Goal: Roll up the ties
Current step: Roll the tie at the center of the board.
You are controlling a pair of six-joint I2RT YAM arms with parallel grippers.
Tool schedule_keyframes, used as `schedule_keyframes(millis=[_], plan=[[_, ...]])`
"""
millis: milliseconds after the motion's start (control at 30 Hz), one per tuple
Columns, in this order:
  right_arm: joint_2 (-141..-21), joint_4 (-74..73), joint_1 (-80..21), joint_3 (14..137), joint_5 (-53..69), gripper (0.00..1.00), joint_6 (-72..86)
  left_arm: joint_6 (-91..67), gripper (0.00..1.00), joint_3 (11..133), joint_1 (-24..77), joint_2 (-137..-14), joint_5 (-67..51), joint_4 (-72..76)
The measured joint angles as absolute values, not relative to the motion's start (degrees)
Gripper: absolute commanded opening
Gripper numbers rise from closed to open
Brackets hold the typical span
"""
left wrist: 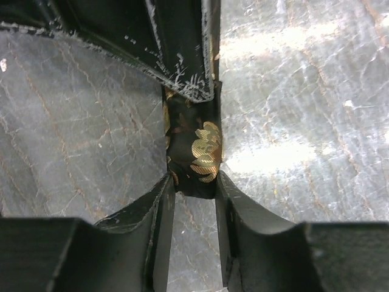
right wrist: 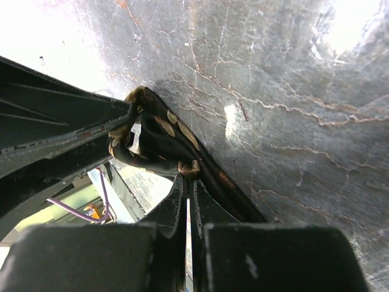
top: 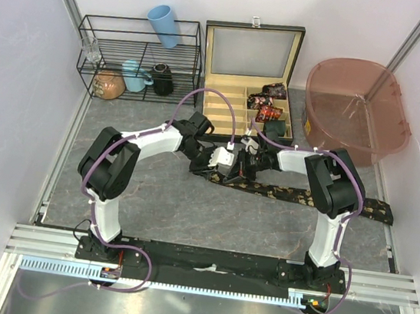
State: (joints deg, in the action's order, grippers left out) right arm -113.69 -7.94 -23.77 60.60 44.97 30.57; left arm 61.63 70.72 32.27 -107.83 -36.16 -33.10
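Observation:
A dark tie [top: 305, 197] with a gold print lies flat across the table, its strip running right towards the table's edge. Its left end is folded into a small start of a coil [left wrist: 203, 152] where both grippers meet. My left gripper [left wrist: 193, 185] [top: 228, 164] has its fingertips pressed on either side of that folded end. From the opposite side, my right gripper [right wrist: 189, 173] [top: 245, 164] pinches the tie's fabric [right wrist: 176, 137] between nearly touching tips. Several rolled ties [top: 268, 101] sit in compartments of the open wooden box [top: 224, 108].
A black wire rack [top: 137, 62] at the back left holds a blue cup [top: 164, 24], a teal mug and a black mug. A pink translucent tub [top: 356, 106] stands at the back right. The open box lies just behind the grippers.

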Motion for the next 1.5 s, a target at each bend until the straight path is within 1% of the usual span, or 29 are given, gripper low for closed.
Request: schedule_keyframes(millis=[367,533,633,667,767,933,967,1033,1067,1100,1200,1500], plan=[[-114.4,-8.6,-23.8,61.5,45.4,0.00,30.6,61.1,0.39,74.5,34.9,-107.9,-38.1,-34.4],[-114.4,-8.6,-23.8,61.5,45.4,0.00,30.6,60.3,0.39,75.9,36.5,-110.1,-37.5,-34.5],[-114.4,-8.5,-23.7,61.5,45.6,0.04,30.7,59.4,0.38,76.7,36.8,-111.9,-36.1,-34.6],[-114.4,-8.4,-23.7,61.5,45.6,0.10,30.8,59.2,0.38,76.8,36.9,-112.4,-35.7,-34.6],[-114.4,-7.8,-23.5,61.5,45.9,0.22,31.3,58.7,0.37,77.0,36.9,-113.3,-34.3,-34.6],[-114.3,-7.2,-22.3,61.5,47.4,0.33,32.1,58.0,0.35,77.3,37.1,-113.8,-32.8,-34.7],[-114.1,-7.2,-21.8,61.5,47.6,0.38,32.2,57.9,0.35,77.3,37.1,-113.8,-32.6,-34.7],[-113.6,-7.2,-21.0,61.2,48.2,0.42,32.6,57.8,0.35,77.3,37.1,-113.8,-32.4,-34.7],[-113.3,-7.2,-20.7,61.0,48.4,0.47,32.8,57.7,0.35,77.4,37.1,-113.8,-32.3,-34.7],[-112.9,-7.2,-20.4,60.9,48.7,0.49,33.0,57.5,0.35,77.5,37.1,-113.8,-32.1,-34.9],[-111.4,-6.4,-19.9,60.6,49.8,0.50,34.2,57.2,0.36,77.8,37.1,-113.9,-31.9,-35.2],[-110.7,-3.0,-21.9,60.3,50.7,0.45,37.9,56.1,0.36,78.1,37.1,-114.1,-31.6,-35.5]])
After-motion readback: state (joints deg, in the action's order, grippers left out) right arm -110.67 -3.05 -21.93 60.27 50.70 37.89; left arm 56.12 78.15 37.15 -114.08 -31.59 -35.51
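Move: Just to the left hand's right, some 6 cm off at about the same depth and perhaps 1 cm lower, lies the pinched part of the tie in the right fingers. The left fingers already straddle the folded end, about 6 cm to the right hand's left and 1 cm above it. From the left hand, the box's middle stands about 19 cm ahead and 7 cm right, and the dark green roll in it 15 cm ahead and 14 cm right. Carrying the folded end over towards the right fingers, the left hand arcs about 3 cm to its right, rising 2 cm and then sinking some 3 cm beside them, its fingers keeping their gap around the cloth. Only then does the still-clamped right hand open to about half, let go of the tie and rise some 4 cm, edging forward. ##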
